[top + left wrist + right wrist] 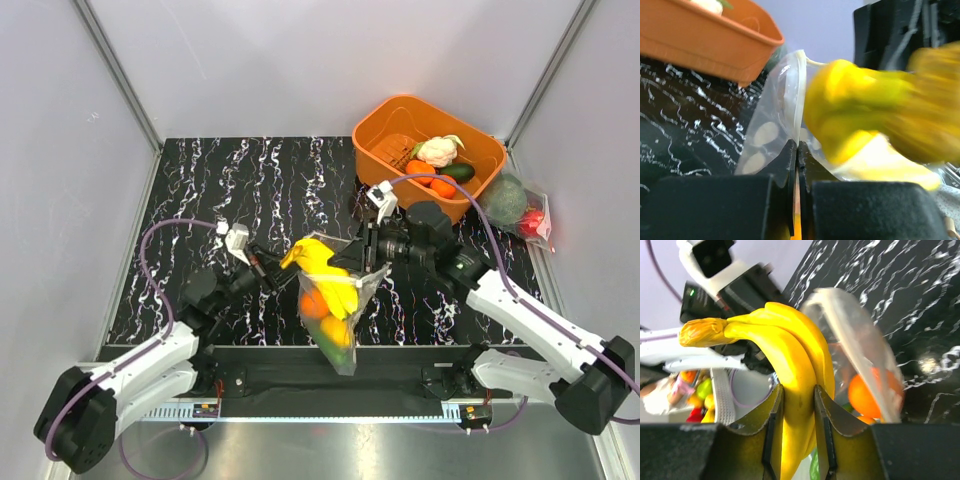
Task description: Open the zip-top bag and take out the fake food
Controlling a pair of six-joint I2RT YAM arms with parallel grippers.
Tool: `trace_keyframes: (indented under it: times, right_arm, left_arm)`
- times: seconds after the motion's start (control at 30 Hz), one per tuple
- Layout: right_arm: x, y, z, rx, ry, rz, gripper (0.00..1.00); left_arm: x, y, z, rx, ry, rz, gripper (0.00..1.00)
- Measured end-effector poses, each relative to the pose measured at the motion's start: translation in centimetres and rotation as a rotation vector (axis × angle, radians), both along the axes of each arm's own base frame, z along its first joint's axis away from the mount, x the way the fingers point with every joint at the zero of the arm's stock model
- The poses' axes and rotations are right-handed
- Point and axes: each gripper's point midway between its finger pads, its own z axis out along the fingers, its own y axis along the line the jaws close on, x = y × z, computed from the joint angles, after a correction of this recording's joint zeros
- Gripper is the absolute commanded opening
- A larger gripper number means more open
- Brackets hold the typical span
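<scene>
The dotted clear zip-top bag (340, 325) hangs above the table's near edge, its mouth up. My left gripper (290, 277) is shut on the bag's top edge (799, 100), with the film pinched between the jaws. A bunch of yellow fake bananas (325, 265) sticks out of the mouth. My right gripper (352, 262) is shut on the bananas (790, 345), one pad on each side. An orange fruit (865, 395) and other pieces of fake food show through the bag (855, 330). The bananas (855, 110) are blurred in the left wrist view.
An orange bin (480, 135) at the back right holds a white cauliflower (437, 151), orange pieces and a dark-green vegetable. An undotted clear bag with a big green ball (508, 200) lies right of it. Grey walls enclose the black marbled table (200, 190).
</scene>
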Motion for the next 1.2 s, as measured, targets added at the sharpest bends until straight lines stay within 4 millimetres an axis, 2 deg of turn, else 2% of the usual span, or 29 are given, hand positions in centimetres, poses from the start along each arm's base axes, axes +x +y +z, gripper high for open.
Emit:
trace_keyframes:
  times: [0.1,0.23,0.47,0.57,0.73,1.0,1.2]
  right_arm:
    - [-0.6,0.8,-0.7,0.004,0.027,0.072,0.0]
    - [-1.0,1.0,-1.3,-0.017,0.032,0.116,0.0]
    - [-0.4,1.1,0.3,0.002,-0.037,0.107,0.0]
    - [0.5,0.9,1.2,0.01,-0.096,0.063,0.0]
    - [3.2,0.8,3.1,0.02,-0.217,-0.045,0.0]
    - [6.3,0.9,6.8,0.13,-0.329,-0.185,0.0]
    - [8.6,-0.4,7.4,0.07,-0.366,-0.311,0.0]
  left_arm:
    - [0.8,-0.5,-1.1,0.036,0.045,0.0,0.0]
    - [1.6,-1.0,-1.6,0.064,0.07,0.002,0.0]
    - [2.0,-1.6,-2.1,0.086,0.078,-0.024,0.0]
    - [1.6,-1.6,-2.7,0.093,0.085,-0.037,0.0]
    - [0.9,-1.7,-3.4,0.106,0.097,-0.065,0.0]
    - [0.5,-1.9,-4.8,0.153,0.13,-0.085,0.0]
    - [1.2,-2.2,-4.3,0.191,0.126,-0.08,0.0]
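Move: The bananas are already in the right hand's grip, their lower ends still in the zip-top bag, whose middle lies some 4 cm back and 10 cm below that hand. The orange bin stands about 27 cm ahead of it and 24 cm to its right, well below; the orange in the bag is 4 cm back, 5 cm left and 8 cm down. From the left hand, shut on the rim, the bag's middle is 8 cm right, 4 cm back and 8 cm down. The bananas are drawn up out of the bag by the right hand: after a small dip back and down it sweeps forward and up, some 9 cm each way, towards the bin, twisting clockwise and tipping its fingers up, grip kept. The left hand keeps its pinch on the rim, easing down about 4 cm and slightly to the right, away from the bananas. ##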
